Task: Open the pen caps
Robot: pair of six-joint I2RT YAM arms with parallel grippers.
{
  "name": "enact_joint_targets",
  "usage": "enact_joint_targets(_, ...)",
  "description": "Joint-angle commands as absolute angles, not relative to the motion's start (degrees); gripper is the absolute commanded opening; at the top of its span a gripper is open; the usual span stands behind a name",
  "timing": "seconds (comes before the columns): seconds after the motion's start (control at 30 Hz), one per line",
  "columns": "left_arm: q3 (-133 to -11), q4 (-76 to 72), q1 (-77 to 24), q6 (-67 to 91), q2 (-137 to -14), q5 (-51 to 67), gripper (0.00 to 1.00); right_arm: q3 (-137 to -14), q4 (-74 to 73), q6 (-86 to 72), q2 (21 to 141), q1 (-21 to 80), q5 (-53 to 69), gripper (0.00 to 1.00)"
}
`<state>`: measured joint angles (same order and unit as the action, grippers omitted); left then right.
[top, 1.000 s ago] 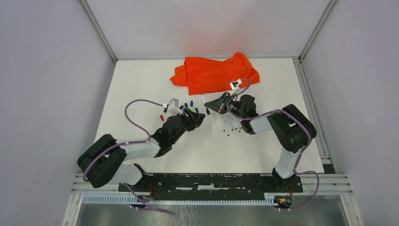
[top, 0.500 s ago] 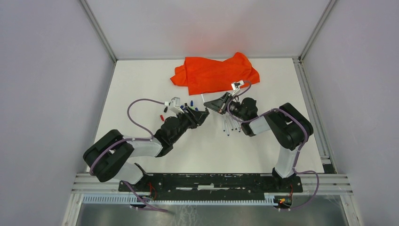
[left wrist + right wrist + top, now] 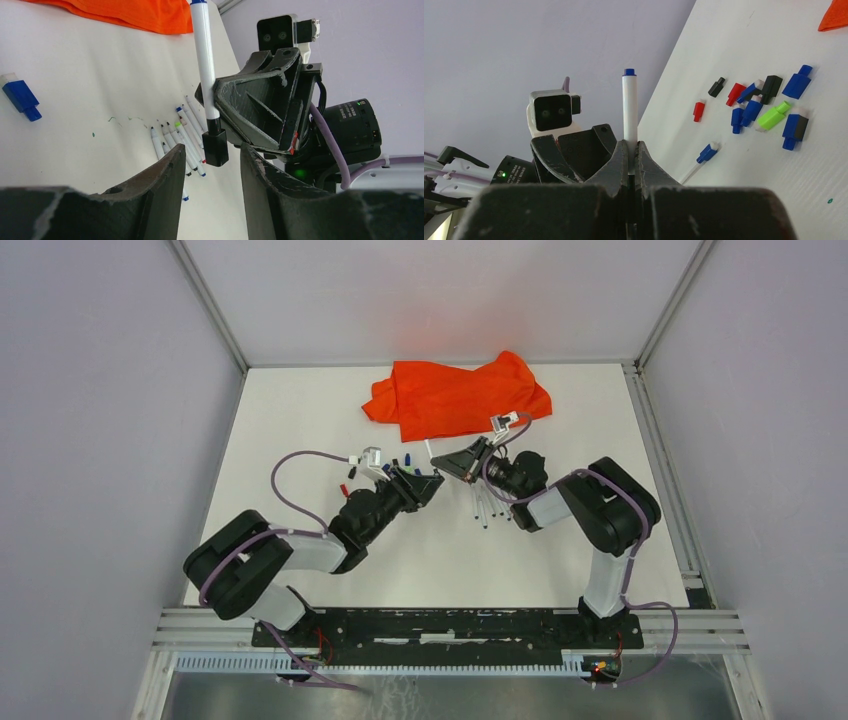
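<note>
My right gripper [image 3: 630,150] is shut on a white pen [image 3: 629,105], holding it by the barrel in the air. In the left wrist view the pen [image 3: 204,65] has a blue far end and a black pen cap [image 3: 216,148] on its near end. My left gripper [image 3: 212,165] is open, its fingertips either side of that black cap and not touching it. From above, the left gripper [image 3: 430,483] and the right gripper [image 3: 462,462] face each other at mid-table. Several loose pen caps [image 3: 769,107] in blue, red, black and green lie on the table.
An orange cloth [image 3: 455,395] lies crumpled at the back of the table. A row of uncapped white pens [image 3: 490,505] lies below the right gripper. One thin pen with a blue cap [image 3: 704,155] lies near the loose caps. A blue cap [image 3: 20,97] lies apart.
My left gripper has moved up and right to the black cap end of the held pen, and its jaws have narrowed somewhat. The right gripper has barely shifted, still gripping the pen.
</note>
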<state>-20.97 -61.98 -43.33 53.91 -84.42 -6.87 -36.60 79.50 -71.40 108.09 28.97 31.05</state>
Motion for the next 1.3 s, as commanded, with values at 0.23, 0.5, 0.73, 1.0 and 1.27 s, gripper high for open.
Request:
enact_joint_targets(0.23,-19.88,-70.60,-42.16,56.80,-86.69,-3.94,0.49,-36.79,87.23,-74.91,110.33,30.53,32.61,0.00)
enact_joint_targets(0.5,-19.39,-73.77,-41.24,58.04,-88.93,-2.05,0.45,-37.01,88.42,-76.02,111.06,30.99,32.52,0.00)
enact_joint_targets(0.73,-18.91,-77.66,-40.52,59.08,-91.00,-0.27,0.31,-36.83,89.29,-76.48,111.49,31.19,32.43,0.00)
enact_joint_targets(1.0,-18.29,-82.07,-39.76,59.97,-93.28,3.33,0.08,-36.57,89.10,-75.73,111.63,31.16,32.43,0.00)
enact_joint_targets(1.27,-19.08,-82.04,-38.77,59.88,-94.57,9.54,0.02,-38.28,76.42,-63.99,107.94,31.19,33.57,0.05)
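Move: The black cap, at the near, lower end of the marker held in the right fingers, lies just outside the half-open left fingers: about 1 cm ahead of the left hand point, 1 cm to its right, level with it. From the right hand the same cap is some 3 cm back, 1 cm right and 2 cm lower. On the table about 14 cm below the left hand, the loose caps lie roughly 7 cm left and 2 cm ahead, the uncapped markers 10 cm right and 5 cm back. The capped marker, still pinched by the right fingers, is carried about 1.5 cm back and left, bringing its black cap between the left finger pads. The left hand stays nearly in place, rolling its left side down and turning clockwise, some 5 to 10 degrees in all, while its fingers close from half open to about a quarter and pinch the cap, grip effort rising; both hands sink slightly at the end. ##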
